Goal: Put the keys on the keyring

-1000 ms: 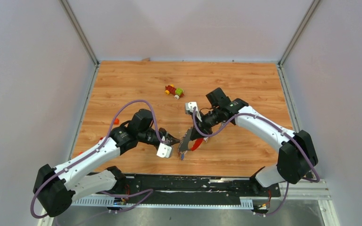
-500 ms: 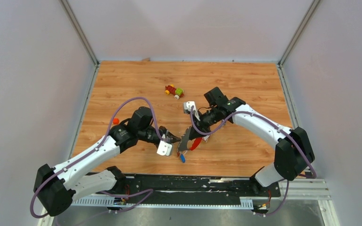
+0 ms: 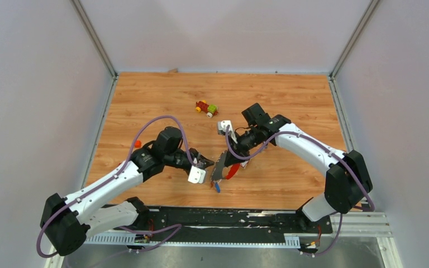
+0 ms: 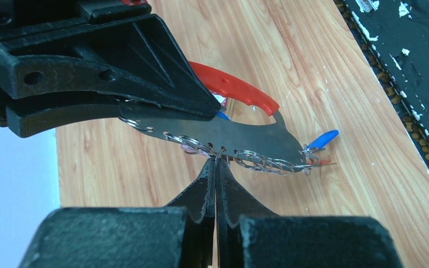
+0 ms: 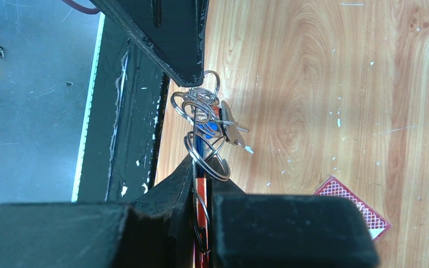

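Observation:
The keyring (image 3: 222, 166) hangs between both grippers above the table's near middle. In the left wrist view its grey fob (image 4: 246, 137) and red fob (image 4: 234, 92) lie clamped in the black fingers (image 4: 145, 72) of my right gripper (image 3: 227, 160). Several thin wire rings (image 5: 201, 114) dangle from the grey fob's edge. My left gripper (image 4: 216, 163) is shut, its tips pinching one small ring at that edge. A blue-headed key (image 4: 323, 138) hangs at the fob's far tip, and it shows from above as the blue key (image 3: 217, 187). My right gripper (image 5: 204, 173) is shut on the red fob and a ring.
A red-yellow-green toy car (image 3: 206, 108) stands behind the grippers. A red-backed playing card (image 5: 357, 215) lies on the wood under my right wrist. A small red thing (image 3: 137, 143) sits by my left arm. The black base strip (image 3: 229, 218) runs along the near edge.
The blue key has dropped into view below the grey fob. The left gripper has shifted slightly, the right one hardly at all. Both stay shut.

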Controlling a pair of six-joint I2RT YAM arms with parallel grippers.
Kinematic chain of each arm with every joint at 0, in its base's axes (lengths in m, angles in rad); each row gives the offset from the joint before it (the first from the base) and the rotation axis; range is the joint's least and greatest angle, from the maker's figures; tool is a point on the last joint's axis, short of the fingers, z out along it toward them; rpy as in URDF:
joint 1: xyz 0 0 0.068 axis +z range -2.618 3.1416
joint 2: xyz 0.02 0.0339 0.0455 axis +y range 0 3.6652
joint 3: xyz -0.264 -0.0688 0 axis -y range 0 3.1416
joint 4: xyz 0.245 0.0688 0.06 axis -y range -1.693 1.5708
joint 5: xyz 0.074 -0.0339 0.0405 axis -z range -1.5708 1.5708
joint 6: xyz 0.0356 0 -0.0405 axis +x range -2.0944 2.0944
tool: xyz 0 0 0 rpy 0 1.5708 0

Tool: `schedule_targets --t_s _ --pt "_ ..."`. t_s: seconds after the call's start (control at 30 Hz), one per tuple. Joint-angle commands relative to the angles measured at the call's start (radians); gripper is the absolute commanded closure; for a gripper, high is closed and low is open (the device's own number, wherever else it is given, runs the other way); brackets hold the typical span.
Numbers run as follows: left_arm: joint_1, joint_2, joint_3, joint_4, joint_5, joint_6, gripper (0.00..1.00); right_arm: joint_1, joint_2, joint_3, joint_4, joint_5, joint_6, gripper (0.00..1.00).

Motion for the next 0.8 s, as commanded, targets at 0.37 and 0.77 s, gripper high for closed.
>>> schedule_targets --t_s 0.37,0.77 --pt "-0.004 0.001 -0.027 0.025 0.003 0.018 0.83 0.001 -0.007 0.049 -0.012 -0.054 -0.031 1.00" --pt "-0.004 0.003 -0.036 0.037 0.006 0.014 0.66 0.001 -0.004 0.051 -0.016 -0.052 -0.034 1.00"
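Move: The ring at the metal plate's edge is already between the left fingertips, practically at the hand point. From there the plate's middle lies about 3 cm right and 2 cm back, its red handle some 7 cm right and 2 cm back, and the blue key roughly 8 cm back, 2 cm right and a little lower. From the right hand, which grips the plate, that ring is about 5 cm left, 1 cm back and 2 cm higher. The ring pulled out from the plate's edge is let go: the left fingers, shut at first, spread to about a third of their opening while the hand sinks only some 1 cm and doesn't turn, its tips staying close beside the edge. The right hand stays in place and keeps its grip on the plate. ##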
